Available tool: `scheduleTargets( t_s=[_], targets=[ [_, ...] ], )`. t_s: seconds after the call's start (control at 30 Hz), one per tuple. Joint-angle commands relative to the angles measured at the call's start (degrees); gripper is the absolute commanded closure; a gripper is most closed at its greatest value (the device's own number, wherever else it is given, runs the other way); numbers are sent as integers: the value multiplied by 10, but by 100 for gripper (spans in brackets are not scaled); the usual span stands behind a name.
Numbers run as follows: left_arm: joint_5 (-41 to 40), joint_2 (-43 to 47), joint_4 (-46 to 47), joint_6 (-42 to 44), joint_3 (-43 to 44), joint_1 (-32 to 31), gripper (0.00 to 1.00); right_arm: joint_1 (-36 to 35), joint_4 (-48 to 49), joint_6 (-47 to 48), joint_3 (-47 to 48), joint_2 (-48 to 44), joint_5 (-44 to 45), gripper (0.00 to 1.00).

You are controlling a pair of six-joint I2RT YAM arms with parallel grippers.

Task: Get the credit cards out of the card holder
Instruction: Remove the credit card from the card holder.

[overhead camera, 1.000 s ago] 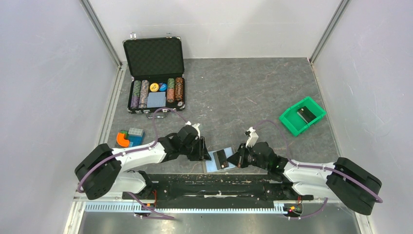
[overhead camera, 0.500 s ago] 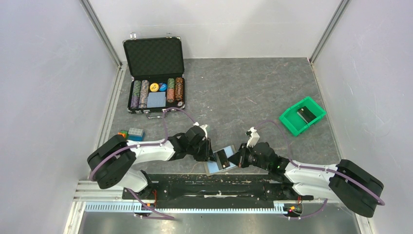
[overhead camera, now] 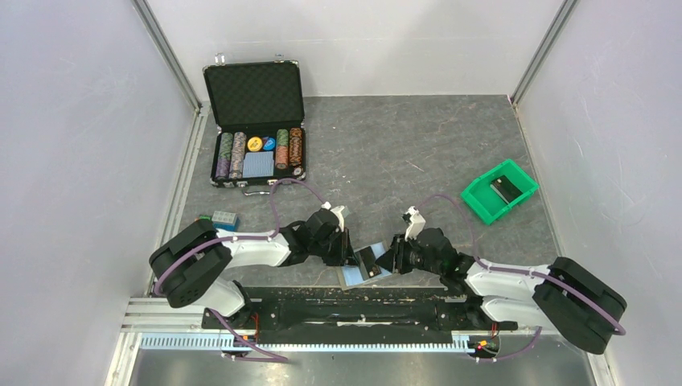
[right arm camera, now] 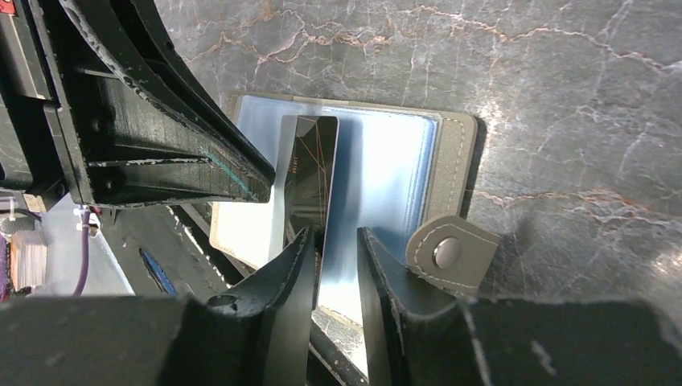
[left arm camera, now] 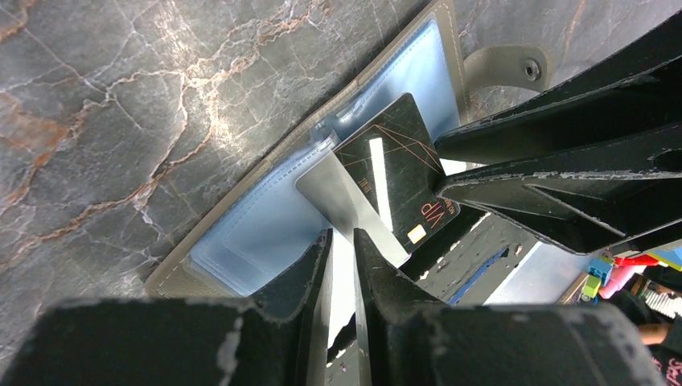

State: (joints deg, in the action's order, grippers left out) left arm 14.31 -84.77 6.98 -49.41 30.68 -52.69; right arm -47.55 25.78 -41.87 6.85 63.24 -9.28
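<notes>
The tan card holder point(overhead camera: 354, 276) lies open near the table's front edge, pale-blue panels up point(left arm camera: 257, 233) point(right arm camera: 386, 161). A black credit card point(left arm camera: 394, 173) point(right arm camera: 310, 173) marked VIP stands tilted out of it, with a pale silvery credit card point(left arm camera: 338, 193) point(right arm camera: 281, 185) beside it. My left gripper point(overhead camera: 351, 251) point(left arm camera: 342, 235) reaches in from the left. Its jaws stand a narrow gap apart, and the pale card lies just beyond their tips. My right gripper point(overhead camera: 388, 259) point(right arm camera: 336, 232) faces it from the right, open, with the black card's lower end against one finger.
The holder's snap tab point(right arm camera: 446, 249) lies just right of my right fingers. An open black chip case point(overhead camera: 256, 121) stands at the back left, and a green bin point(overhead camera: 499, 191) holding a dark item at the right. Small coloured blocks point(overhead camera: 223, 218) sit left. A black rail point(overhead camera: 362, 301) borders the front.
My right gripper has opened and let go of the black card. My left gripper moved right to the card holder and narrowed its jaws beside the pale card.
</notes>
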Motion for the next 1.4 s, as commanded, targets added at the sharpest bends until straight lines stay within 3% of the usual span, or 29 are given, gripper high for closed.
scheduleTargets(
  t_s=[0.0, 0.27, 0.43, 0.83, 1.13, 1.37],
  targets=[
    [-5, -13, -4, 5, -17, -3, 78, 6, 32, 16, 14, 28, -38, 71],
    [-5, -13, -3, 4, -21, -2, 78, 11, 112, -8, -4, 68, -87, 73],
    [-11, -4, -21, 6, -18, -3, 78, 23, 102, -10, -6, 50, -81, 100],
    [-56, 64, -121, 32, 0, -3, 74, 38, -89, 15, 23, -130, 54, 100],
    [-13, 157, -123, 14, 38, -3, 49, 38, -80, -29, 22, -218, 54, 100],
    [26, 243, -26, -8, 27, -3, 34, 38, 99, -131, -42, -256, -20, 100]
  ],
)
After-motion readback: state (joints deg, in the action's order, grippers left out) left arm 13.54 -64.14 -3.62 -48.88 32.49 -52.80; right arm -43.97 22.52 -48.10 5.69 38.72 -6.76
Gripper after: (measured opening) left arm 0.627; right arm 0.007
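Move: The black credit card, still in the card holder, has its middle about 3 cm to the right gripper's left, level with it fore and aft and some 1 cm below. The holder's middle is about 4 cm left of that gripper and 1 cm back, 2 cm lower; its snap strap sits roughly 3 cm ahead and 3 cm to the right. From the left gripper the card is about 4 cm to the right and 1 cm below. Edge the right gripper about 1.5 cm left over the card, shut it on the card's near edge, then draw the card right and forward, away from the left hand. Meanwhile keep the left fingertips on the holder's left part and drag it about 2.5 cm left, then open them and lift clear. Raise both hands about 9 cm, tilting the right fingers up. ##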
